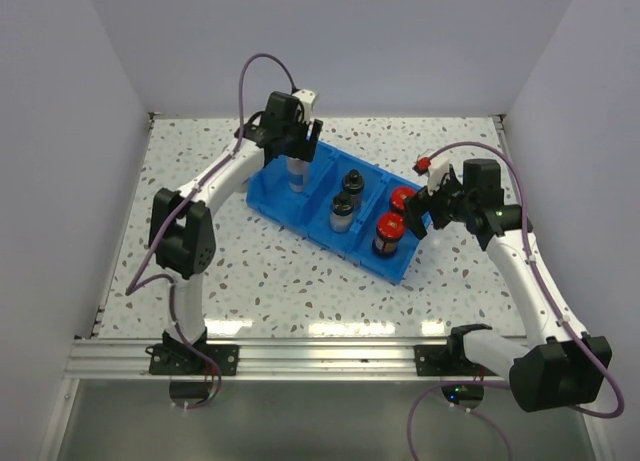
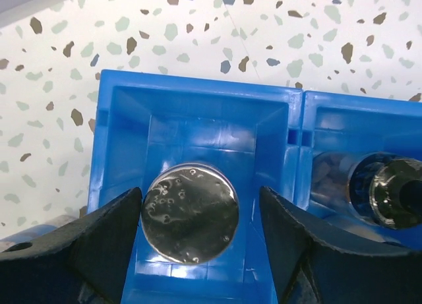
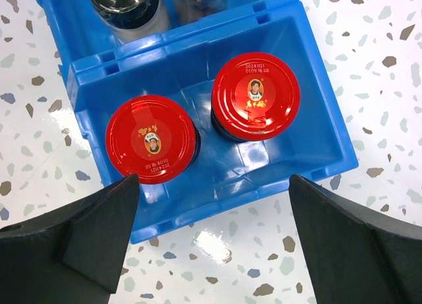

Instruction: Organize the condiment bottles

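A blue bin [image 1: 300, 213] holds five of the condiment bottles. In its left compartment stands a clear jar with a silver lid [image 2: 191, 213]. My left gripper [image 2: 201, 241] hangs over it, the left finger [image 2: 109, 235] close against the lid and the right finger [image 2: 293, 235] a clear gap away. Two black-topped jars [image 1: 351, 184] [image 1: 342, 213] stand in the middle compartment. Two dark jars with red caps [image 3: 151, 148] [image 3: 256, 96] stand in the right one. Beside that compartment's outer wall my right gripper [image 3: 214, 241] is wide open over bare table, holding nothing.
The bin sits slantwise on a speckled white table [image 1: 200, 181] enclosed by pale walls at the left, back and right. A metal rail [image 1: 320, 359] with both arm bases runs along the near edge. The left arm's elbow [image 1: 182, 231] rises left of the bin.
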Tool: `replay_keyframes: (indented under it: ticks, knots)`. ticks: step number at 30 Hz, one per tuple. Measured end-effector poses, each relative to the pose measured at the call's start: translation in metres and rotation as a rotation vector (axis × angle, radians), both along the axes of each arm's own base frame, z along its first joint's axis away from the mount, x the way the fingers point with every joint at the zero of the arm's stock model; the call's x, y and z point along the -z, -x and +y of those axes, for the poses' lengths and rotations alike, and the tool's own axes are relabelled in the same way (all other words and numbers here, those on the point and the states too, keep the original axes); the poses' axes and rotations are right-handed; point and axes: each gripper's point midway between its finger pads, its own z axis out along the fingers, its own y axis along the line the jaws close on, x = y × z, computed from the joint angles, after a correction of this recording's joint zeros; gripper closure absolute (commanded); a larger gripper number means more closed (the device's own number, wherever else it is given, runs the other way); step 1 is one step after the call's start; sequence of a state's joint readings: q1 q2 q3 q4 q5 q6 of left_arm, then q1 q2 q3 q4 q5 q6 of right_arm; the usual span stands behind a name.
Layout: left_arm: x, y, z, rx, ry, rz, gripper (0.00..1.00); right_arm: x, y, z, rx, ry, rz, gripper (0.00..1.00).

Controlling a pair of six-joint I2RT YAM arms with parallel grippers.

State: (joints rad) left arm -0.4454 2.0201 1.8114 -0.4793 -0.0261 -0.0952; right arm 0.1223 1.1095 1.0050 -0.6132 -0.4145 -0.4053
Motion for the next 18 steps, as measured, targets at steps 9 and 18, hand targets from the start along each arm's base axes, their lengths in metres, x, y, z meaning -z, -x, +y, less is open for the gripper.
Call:
replay_keyframes:
  ticks: [9,18]
  knots:
    - [-0.074,0.023,0.02,-0.022,0.064,-0.155,0.15,0.004,0.001,-0.001,0.001,0.005,0.007,0.01]
    - [-0.118,0.04,0.12,-0.275,0.186,-0.247,0.04,0.005,0.002,-0.001,0.0,0.006,0.01,0.01]
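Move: The loose clear bottle still on the table stands about 15 cm to the left of the left hand, roughly level fore and aft, its middle some 7 cm lower. The trayed bottle is right beneath the hand, its middle about 6 cm down; a black-capped bottle in the tray's middle lies 13 cm right and 5 cm back. From the idle right hand, the loose bottle lies about 20 cm ahead, 43 cm left and 10 cm lower. The left hand rises 12 cm clear of the trayed bottle, swinging 12 cm left, loose-bottle side, opening wider. ##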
